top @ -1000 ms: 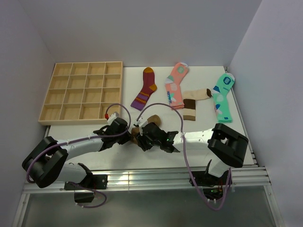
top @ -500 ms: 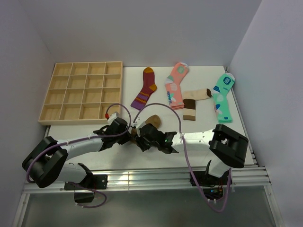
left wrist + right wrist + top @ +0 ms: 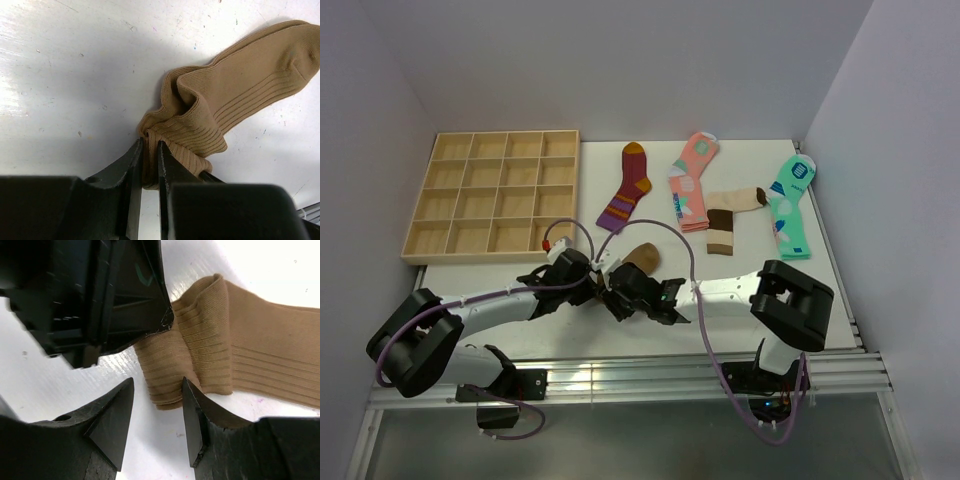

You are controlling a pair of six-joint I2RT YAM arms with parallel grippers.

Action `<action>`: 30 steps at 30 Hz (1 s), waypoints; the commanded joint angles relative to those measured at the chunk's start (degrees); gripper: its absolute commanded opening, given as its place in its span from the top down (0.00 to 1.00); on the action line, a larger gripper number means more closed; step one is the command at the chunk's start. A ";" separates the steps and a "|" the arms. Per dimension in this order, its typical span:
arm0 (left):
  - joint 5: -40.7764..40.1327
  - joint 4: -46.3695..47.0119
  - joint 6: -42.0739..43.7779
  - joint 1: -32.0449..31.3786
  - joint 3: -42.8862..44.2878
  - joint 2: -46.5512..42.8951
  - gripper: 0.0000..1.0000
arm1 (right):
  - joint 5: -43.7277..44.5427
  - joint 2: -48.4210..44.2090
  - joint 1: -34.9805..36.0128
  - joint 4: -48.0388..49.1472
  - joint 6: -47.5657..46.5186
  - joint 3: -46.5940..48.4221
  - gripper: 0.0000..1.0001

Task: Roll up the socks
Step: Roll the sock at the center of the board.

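A plain brown ribbed sock [image 3: 240, 85] lies on the white table, its cuff end folded over into a bunched roll. My left gripper [image 3: 150, 145] is shut on that folded edge of the sock. My right gripper [image 3: 157, 382] stands open around the rolled end of the brown sock [image 3: 260, 350], the roll close to its right finger. The top view shows both grippers meeting at the table's near middle, left gripper [image 3: 592, 287] and right gripper [image 3: 615, 297], with the sock's toe [image 3: 642, 256] sticking out behind them. A beige sock with dark brown toe and band [image 3: 725, 215] lies flat at the back right.
A wooden tray of compartments [image 3: 495, 195] sits at the back left. A maroon striped sock [image 3: 628, 187], a pink patterned sock [image 3: 692, 180] and a mint-green sock [image 3: 790, 205] lie along the back. The left gripper's black body [image 3: 100, 300] crowds the right wrist view.
The right arm has slid a little to the left toward the left gripper, uncovering more of the brown sock's toe. The left gripper keeps its hold.
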 commanded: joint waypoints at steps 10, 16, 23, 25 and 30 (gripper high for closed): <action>0.73 -3.43 1.69 -0.21 1.18 -1.25 0.82 | 2.44 6.65 0.49 -4.51 2.85 1.59 0.50; 0.12 -4.57 2.39 -0.04 1.35 -2.66 0.82 | 3.85 8.42 0.40 -6.02 5.04 2.56 0.63; -1.11 -5.54 2.13 0.49 0.56 -4.77 0.71 | 1.84 8.86 -0.48 -9.44 6.71 3.53 1.00; -2.16 -5.72 1.43 0.58 0.21 -5.82 0.64 | -1.32 7.98 -1.35 -10.41 8.11 3.96 1.00; -5.85 -7.21 -1.47 0.67 -1.54 -10.20 0.35 | -13.42 7.27 -5.22 -12.87 11.72 5.81 1.00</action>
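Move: The sock's rolled cuff end lies almost at the right hand's open fingertips: about 1 cm ahead, 1 cm to the left and 2 cm below. The sock's flat toe end is some 8 cm ahead and 7 cm to the right of that hand, and the maroon sock about 25 cm ahead and 3 cm right. For the left hand, still pinching the cuff roll, the roll's middle is level ahead, about 1 cm to the right and 1 cm lower. The right fingers close on the sock's cuff roll and pinch it after the hand sinks about 1.5 cm and eases forward and left by roughly 1 cm each; late on its wrist tips some 10 degrees. Once that grip is shut, the left fingers open and let go of the roll, the left hand drawing off about 2 cm to the left and 1 cm up. ##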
